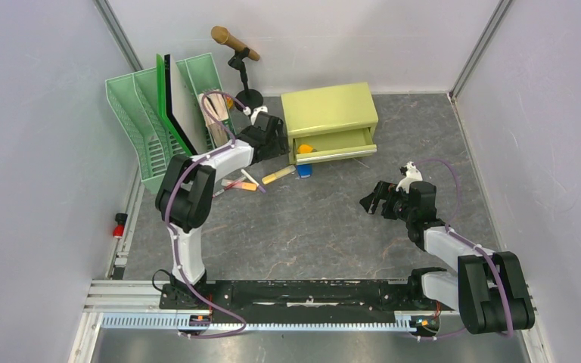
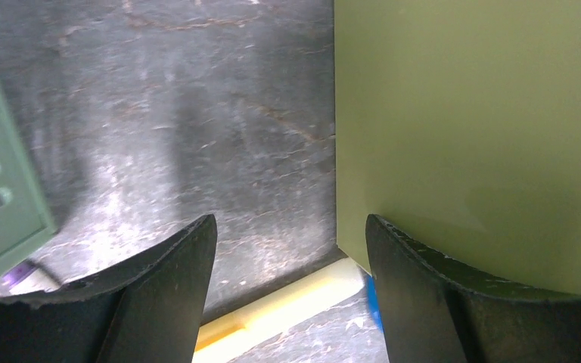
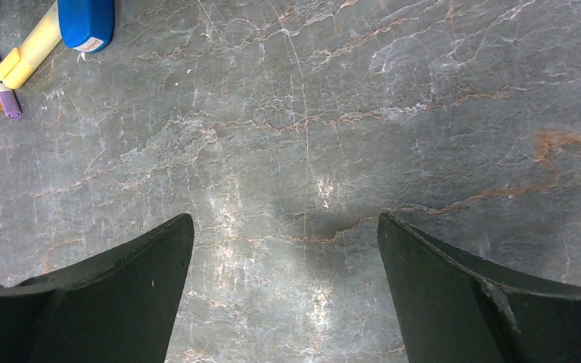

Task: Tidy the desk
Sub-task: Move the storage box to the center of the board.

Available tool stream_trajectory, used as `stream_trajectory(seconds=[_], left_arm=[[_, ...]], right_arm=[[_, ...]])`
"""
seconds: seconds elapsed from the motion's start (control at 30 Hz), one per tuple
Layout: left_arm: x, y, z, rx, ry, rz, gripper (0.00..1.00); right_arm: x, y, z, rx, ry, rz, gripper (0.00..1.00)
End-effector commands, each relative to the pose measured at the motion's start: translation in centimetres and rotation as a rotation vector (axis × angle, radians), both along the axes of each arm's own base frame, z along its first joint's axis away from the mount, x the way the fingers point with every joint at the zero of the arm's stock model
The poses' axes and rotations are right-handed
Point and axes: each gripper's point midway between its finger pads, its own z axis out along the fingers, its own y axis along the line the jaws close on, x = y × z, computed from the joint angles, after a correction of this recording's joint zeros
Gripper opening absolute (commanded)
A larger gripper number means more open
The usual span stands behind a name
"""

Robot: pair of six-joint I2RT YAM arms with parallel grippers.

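Note:
The desk is a dark grey, veined tabletop. My left gripper hovers by the left side of the yellow-green cabinet. In the left wrist view it stands open and holds nothing; a yellow highlighter lies on the desk beneath and just ahead of the fingers. A blue object lies in front of the cabinet's open drawer, next to the highlighter. My right gripper is open over bare desk, with nothing between its fingers.
A green file rack holding boards stands at the back left, with a microphone on a stand to the right of it. Several markers lie left of the highlighter. A small yellow-orange item sits in the open drawer. Pale walls enclose the desk.

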Motion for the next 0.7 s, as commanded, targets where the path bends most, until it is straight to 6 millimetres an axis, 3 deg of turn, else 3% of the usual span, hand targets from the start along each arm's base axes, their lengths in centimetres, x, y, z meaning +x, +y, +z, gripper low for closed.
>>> stream_trajectory(seconds=[0.0,0.47,0.67], left_arm=[[2.4,-7.8,5.1,-0.175,-0.137,-0.149,0.79],[3.9,-12.3,5.4,-0.196,-0.127,-0.207,0.81],[3.6,-11.2,5.6,-0.151,-0.124,-0.181,0.85]], right_arm=[[-0.3,-0.2,-0.7,-0.017,0.037,0.004,0.98],[-0.3,-0.2,-0.7,-0.019,0.037,0.006,0.98],[-0.3,-0.2,-0.8,-0.019,0.039,0.005,0.98]])
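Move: The storage box, with its front drawer open, has its middle about 16 cm to the left hand's right, some 7 cm ahead and about 3 cm above; its left side wall is already against that hand's right finger. The yellow stick lies about 9 cm behind the hand, level sideways, and the blue eraser 8 cm right and 8 cm back, both some 4 cm lower. From the right hand the box is about 25 cm ahead, 12 cm left and 5 cm above. Rightward first and then more and more forward as well, the left hand sweeps about 6 cm right and 3 cm forward, nearly level, its open fingers slanting down. The right finger's outer side keeps pushing on the storage box's left wall near the front corner while the hand turns some 5 degrees clockwise; nothing is gripped. ##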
